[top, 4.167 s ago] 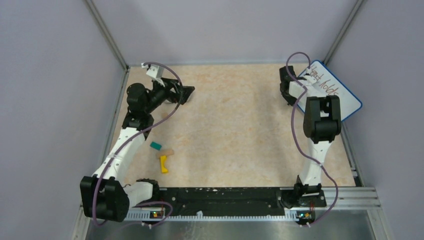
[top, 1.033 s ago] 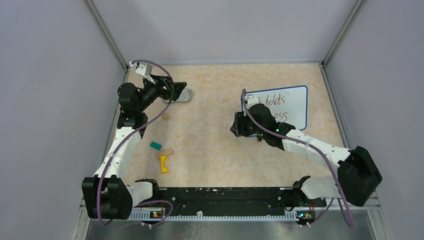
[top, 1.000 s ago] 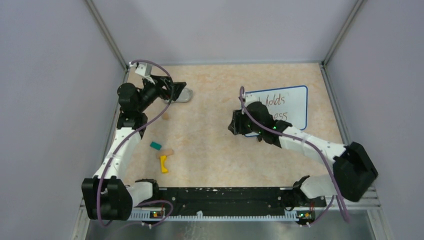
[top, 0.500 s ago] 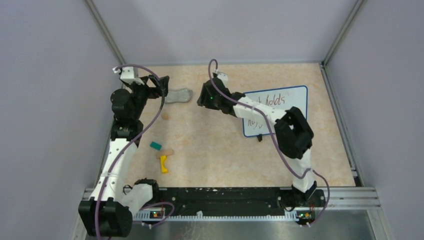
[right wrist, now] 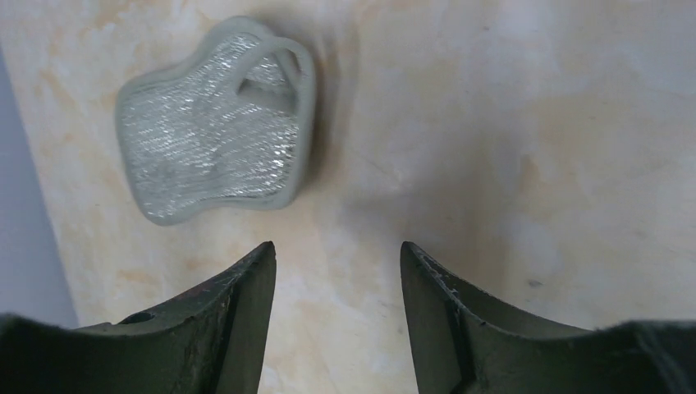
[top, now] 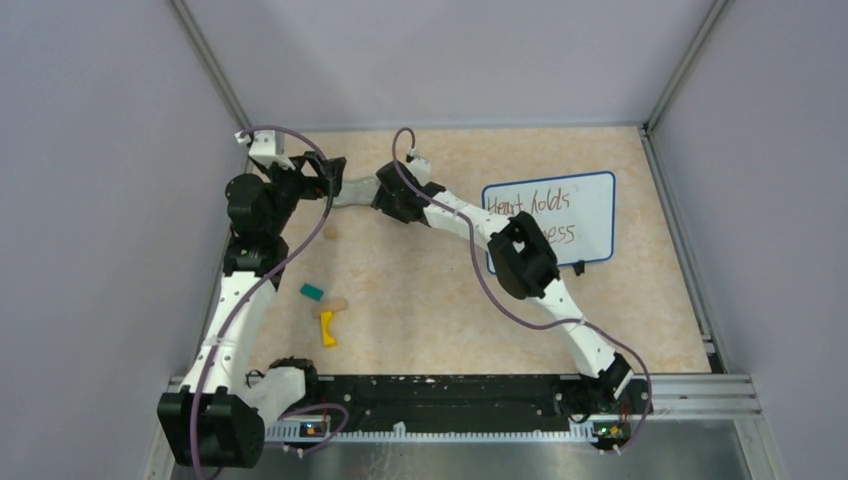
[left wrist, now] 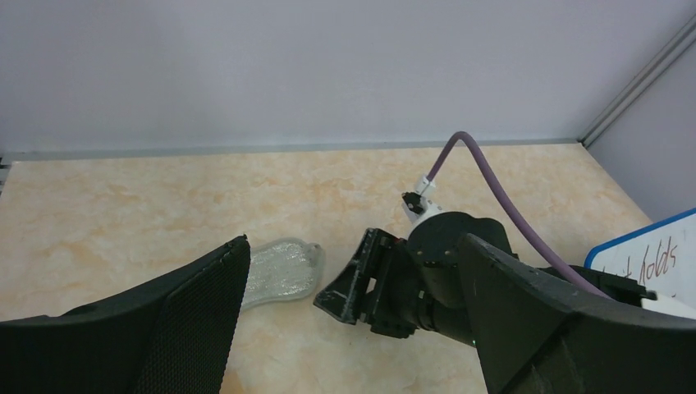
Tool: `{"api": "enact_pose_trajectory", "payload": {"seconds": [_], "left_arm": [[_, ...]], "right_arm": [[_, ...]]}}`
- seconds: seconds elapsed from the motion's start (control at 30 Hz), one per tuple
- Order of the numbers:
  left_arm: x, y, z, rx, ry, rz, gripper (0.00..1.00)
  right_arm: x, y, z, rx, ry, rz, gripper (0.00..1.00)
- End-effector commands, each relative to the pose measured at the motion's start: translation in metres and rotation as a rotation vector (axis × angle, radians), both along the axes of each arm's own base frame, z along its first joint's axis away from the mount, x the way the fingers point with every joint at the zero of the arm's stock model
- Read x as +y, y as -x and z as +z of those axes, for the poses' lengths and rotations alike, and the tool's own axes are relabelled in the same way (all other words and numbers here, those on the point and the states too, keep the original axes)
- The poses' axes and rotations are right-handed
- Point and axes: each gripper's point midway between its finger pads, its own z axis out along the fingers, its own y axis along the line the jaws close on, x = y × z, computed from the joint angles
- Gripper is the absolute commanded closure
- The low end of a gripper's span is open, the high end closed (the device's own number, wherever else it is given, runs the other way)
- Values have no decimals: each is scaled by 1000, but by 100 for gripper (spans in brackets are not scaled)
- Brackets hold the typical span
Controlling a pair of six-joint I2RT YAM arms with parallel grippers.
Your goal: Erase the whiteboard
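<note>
The whiteboard point(top: 560, 215) lies flat at the far right, blue-edged, with dark handwriting on it; its corner shows in the left wrist view point(left wrist: 652, 256). A grey, glittery eraser pad point(top: 353, 192) lies on the table at the far left. It also shows in the left wrist view point(left wrist: 279, 271) and the right wrist view point(right wrist: 217, 156). My left gripper point(top: 328, 172) is open and empty just left of the pad point(left wrist: 353, 246). My right gripper point(top: 385, 196) is open and empty just right of the pad point(right wrist: 336, 250), not touching it.
A teal block point(top: 312, 292), a tan piece point(top: 339, 303) and a yellow piece point(top: 327, 328) lie at the near left. A small tan bit point(top: 329, 232) lies below the pad. A small black item point(top: 579, 267) sits by the whiteboard's near edge. Walls enclose the table.
The whiteboard went from leaning in the right corner to lying flat. My right arm swung left from it to the pad. My left gripper drew back off the pad.
</note>
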Motion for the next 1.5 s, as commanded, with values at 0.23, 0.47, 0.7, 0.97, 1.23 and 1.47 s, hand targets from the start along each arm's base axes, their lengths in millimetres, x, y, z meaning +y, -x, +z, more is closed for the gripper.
{"api": "enact_pose_trajectory", "payload": {"seconds": [0.23,0.47,0.7,0.97,1.23,1.47], "left_arm": [[-10,2,28,-70,3,-67,1],[-12,1,27,-65,5,-76,1],[-14,1,27,-63,5,-93,1],[-15,0,25,-64,-4,-111,1],[-20,-3,20,-49,11,-139,1],[-24,-2,18,-47,20,-162,1]], "right_arm": [[41,-26,-3,-7,-236,-81,46],[35,-44,-13,-22,-240,-150,62],[30,-51,-14,-23,-253,-147,96],[13,-48,78,-172,-211,-11,100],[-57,19,120,-263,-82,35,100],[-112,110,89,-197,-19,67,100]]}}
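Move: The right hand, open and low over the table, has the grey pad's middle about 5 cm ahead, 7 cm to its left and 2 cm below. The small tan block lies some 5 cm back and 12 cm left; the whiteboard's middle is about 34 cm right and 3 cm back. From the high left hand, the pad is roughly 13 cm ahead, 3 cm right and 31 cm below. The right hand eases 5 cm forward-left, pinches the grey pad's right edge, then carries it back-right and up. ##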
